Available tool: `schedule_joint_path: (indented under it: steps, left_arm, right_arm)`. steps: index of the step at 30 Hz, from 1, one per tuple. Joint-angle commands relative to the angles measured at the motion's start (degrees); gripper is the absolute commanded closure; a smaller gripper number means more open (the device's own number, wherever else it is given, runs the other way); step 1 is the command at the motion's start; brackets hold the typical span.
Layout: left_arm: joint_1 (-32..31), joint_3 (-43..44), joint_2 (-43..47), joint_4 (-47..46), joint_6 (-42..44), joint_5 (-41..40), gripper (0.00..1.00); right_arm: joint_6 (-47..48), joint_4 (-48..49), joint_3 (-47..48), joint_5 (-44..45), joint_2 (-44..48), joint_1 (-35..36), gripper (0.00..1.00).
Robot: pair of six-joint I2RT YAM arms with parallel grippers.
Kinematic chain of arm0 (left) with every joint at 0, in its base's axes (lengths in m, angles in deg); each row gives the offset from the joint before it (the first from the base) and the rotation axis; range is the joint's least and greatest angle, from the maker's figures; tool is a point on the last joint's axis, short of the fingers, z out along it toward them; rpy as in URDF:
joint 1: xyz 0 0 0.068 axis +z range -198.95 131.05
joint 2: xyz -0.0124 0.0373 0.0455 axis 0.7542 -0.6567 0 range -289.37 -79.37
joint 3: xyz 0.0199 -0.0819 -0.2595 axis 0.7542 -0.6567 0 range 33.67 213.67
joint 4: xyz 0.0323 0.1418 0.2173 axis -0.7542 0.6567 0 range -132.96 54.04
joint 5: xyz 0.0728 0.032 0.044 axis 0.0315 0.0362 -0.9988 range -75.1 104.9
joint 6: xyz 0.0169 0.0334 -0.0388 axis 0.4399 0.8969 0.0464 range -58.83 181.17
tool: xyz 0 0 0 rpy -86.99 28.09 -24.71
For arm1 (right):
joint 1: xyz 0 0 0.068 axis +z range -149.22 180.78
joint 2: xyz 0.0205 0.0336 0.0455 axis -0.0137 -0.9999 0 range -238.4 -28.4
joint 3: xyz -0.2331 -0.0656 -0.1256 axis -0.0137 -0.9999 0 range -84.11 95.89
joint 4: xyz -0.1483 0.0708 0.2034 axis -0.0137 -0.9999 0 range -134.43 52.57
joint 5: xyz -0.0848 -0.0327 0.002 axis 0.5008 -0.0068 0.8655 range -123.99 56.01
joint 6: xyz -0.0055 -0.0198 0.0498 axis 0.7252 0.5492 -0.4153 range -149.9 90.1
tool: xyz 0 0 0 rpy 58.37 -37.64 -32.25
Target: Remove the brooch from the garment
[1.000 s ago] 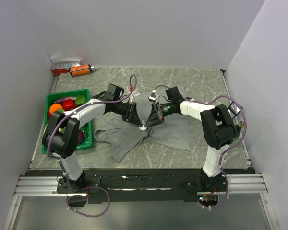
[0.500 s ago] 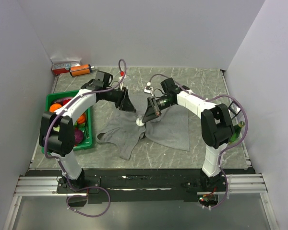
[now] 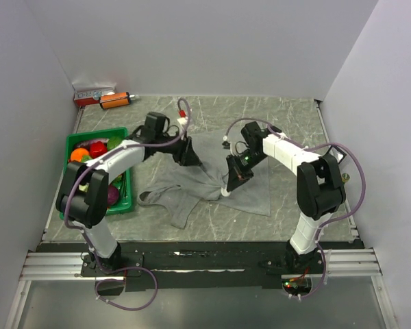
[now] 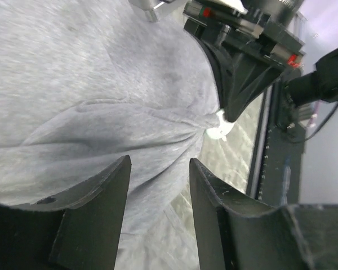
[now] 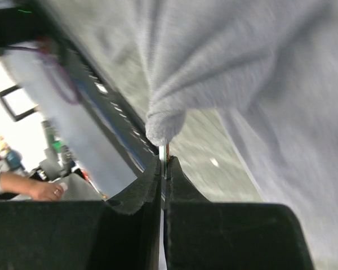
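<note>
The grey garment (image 3: 250, 188) lies rumpled on the table between my arms. My right gripper (image 3: 229, 186) is shut on the brooch (image 3: 225, 194), a small whitish disc still fixed to a pinched tuft of cloth. In the right wrist view the brooch (image 5: 165, 153) shows edge-on between the closed fingers (image 5: 141, 191), with the tuft of garment (image 5: 164, 125) just beyond. My left gripper (image 3: 196, 162) hovers over the garment's far part, jaws apart. The left wrist view shows its gripper (image 4: 158, 163) over the garment (image 4: 90, 84), with the cloth drawn taut towards the brooch (image 4: 217, 129).
A green crate (image 3: 96, 134) with coloured fruit stands at the left. An orange object (image 3: 115, 100) and a red and white box (image 3: 92, 94) lie at the back left corner. Walls close in on three sides.
My right gripper has moved right and nearer with the brooch, pulling the cloth into a taut ridge. My left gripper has opened wider above the garment.
</note>
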Motion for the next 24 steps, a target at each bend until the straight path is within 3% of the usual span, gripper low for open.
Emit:
schedule_joint_path:
  steps: [1, 3, 7, 11, 16, 19, 24]
  left_arm:
    - [-4.4, -5.1, 0.9, -21.3, -8.0, -9.1, 0.49]
    - [-5.2, -6.1, -0.5, -26.9, -11.2, -11.4, 0.49]
    - [-5.7, -4.5, -3.5, -31.3, -16.0, -14.5, 0.5]
    - [-5.7, -4.4, -2.4, -30.3, -16.7, -14.0, 0.49]
    - [-5.6, -4.0, -0.3, -25.8, -15.8, -13.8, 0.49]
    - [-5.3, -3.7, 1.6, -22.5, -14.2, -14.5, 0.49]
    - [-3.3, -2.2, 5.1, -17.0, -12.3, -15.0, 0.48]
  right_arm:
    - [-3.5, -7.1, -2.2, 12.1, 5.0, 0.0, 1.0]
    - [-5.7, -9.4, -2.9, 14.6, 4.9, -0.1, 1.0]
    - [-12.6, -12.9, -1.4, 36.0, 4.9, -0.4, 1.0]
    - [-17.3, -9.4, 9.8, 50.1, 2.1, -0.3, 1.0]
    - [-22.4, -1.3, 25.1, 56.8, -4.1, 1.8, 1.0]
    - [-23.7, 13.5, 23.3, 55.9, -3.2, 3.0, 1.0]
    - [-24.7, 44.8, 9.7, 48.1, 0.2, 3.5, 1.0]
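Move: The brooch is already pinched in the shut right gripper, with a tent of garment hanging from it. The far middle of the garment lies about 16 cm ahead, 3 to the right and 8 below that hand; the sleeve end lies about 10 cm back, 13 left and 8 below. The open left gripper is some 8 cm ahead, 6 left and 5 higher. From the left hand the brooch is about 8 cm back, 7 right and 6 below. Rightward, slightly back and down at first, some 9 cm, the right hand then whips forward about 20 cm, rising and drifting a little left, past the open left fingers on their right. It keeps its pinch on the brooch, drawing the garment along as its fingers swing from pointing left-down to forward-down. The left hand eases about 4 cm right and forward, still half open. ##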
